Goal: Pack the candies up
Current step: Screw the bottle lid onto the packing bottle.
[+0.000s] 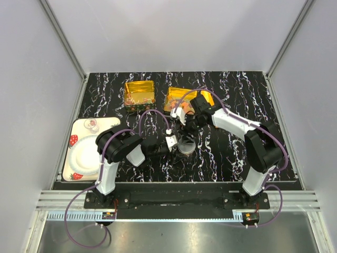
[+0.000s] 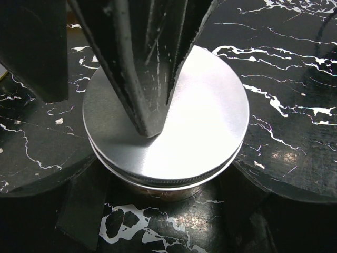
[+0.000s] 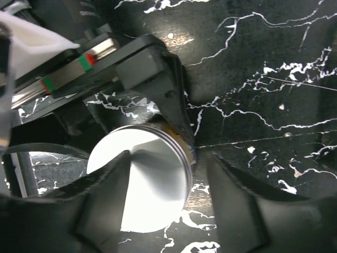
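A round jar with a flat silver lid (image 1: 185, 146) (image 2: 174, 121) (image 3: 152, 179) stands at the middle of the table. My left gripper (image 1: 180, 145) (image 2: 166, 158) reaches in from the left, and its fingers (image 2: 47, 158) press both sides of the jar. My right gripper (image 1: 186, 128) (image 3: 168, 184) hovers open just above the lid, one finger (image 3: 105, 205) over it and the other off its back edge. Candies (image 1: 138, 98) lie in the left gold tin (image 1: 139, 84), and more (image 1: 176, 107) in the right tin (image 1: 174, 95). A sliver of orange shows under the lid (image 3: 181, 141).
A white plate sits on a tray with strawberry prints at the left edge, with a small glass cup (image 1: 91, 125) at its back corner. The right arm's forearm (image 1: 231, 122) stretches over the table's right half. Grey walls close in three sides.
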Controlling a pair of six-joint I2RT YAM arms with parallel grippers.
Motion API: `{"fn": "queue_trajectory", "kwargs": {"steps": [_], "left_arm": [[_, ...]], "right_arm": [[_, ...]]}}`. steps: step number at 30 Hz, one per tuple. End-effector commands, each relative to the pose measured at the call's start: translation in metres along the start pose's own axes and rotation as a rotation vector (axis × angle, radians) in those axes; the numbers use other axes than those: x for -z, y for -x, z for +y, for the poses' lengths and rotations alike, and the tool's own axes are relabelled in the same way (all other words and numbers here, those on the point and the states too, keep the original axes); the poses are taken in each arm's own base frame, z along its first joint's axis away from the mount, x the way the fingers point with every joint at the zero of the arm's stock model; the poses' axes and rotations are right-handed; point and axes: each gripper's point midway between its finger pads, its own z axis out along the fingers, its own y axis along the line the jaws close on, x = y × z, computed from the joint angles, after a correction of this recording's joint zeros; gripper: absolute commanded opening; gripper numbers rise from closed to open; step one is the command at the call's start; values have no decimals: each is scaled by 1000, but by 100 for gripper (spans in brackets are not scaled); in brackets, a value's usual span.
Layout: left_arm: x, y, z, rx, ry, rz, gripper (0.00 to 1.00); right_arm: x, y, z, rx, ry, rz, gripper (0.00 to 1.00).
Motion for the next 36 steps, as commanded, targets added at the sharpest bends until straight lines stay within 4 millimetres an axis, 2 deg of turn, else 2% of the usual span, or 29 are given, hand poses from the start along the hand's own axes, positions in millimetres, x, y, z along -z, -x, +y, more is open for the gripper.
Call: {"fn": "queue_trajectory", "kwargs": {"steps": [1,4,22,31,36], "left_arm": [[0,68,17,-197,64,-237,31],[-1,68,18,-196,66,-237,31],[-1,67,19,-192,71,-233,31],[-1,67,20,-191,76,-232,31],[-1,66,21,-184,79,-227,31]], "right_arm": [[11,4,6,65,-12,-6,60],[14,-10,12,81,-14,29,55],[37,-75,30,35,-24,161,44],[53,-83,61,16,32,164,42],[67,-83,60,38,-29,174,44]]}}
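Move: The right hand stands at the lid's forward rim, its back finger over the lid and the other just beyond the edge. The lid's middle lies about 4 cm back, level sideways and 1 cm lower. The candy box is some 18 cm ahead and 3 cm left, 7 cm lower; the yellow scoop is about 18 cm ahead and 10 cm right, equally low. The left hand already grips the bottle, the lid about 5 cm straight above it. At the lid's forward rim the right fingers close from two-thirds to under half open, dragging clockwise around the rim as the hand goes level some 3 cm right and 1.5 cm back. Then, fingers still part-open, the hand comes clear of the lid, speeding up back and right and finally sinking, about 11 cm in all, while the left hand keeps its grip on the bottle. ##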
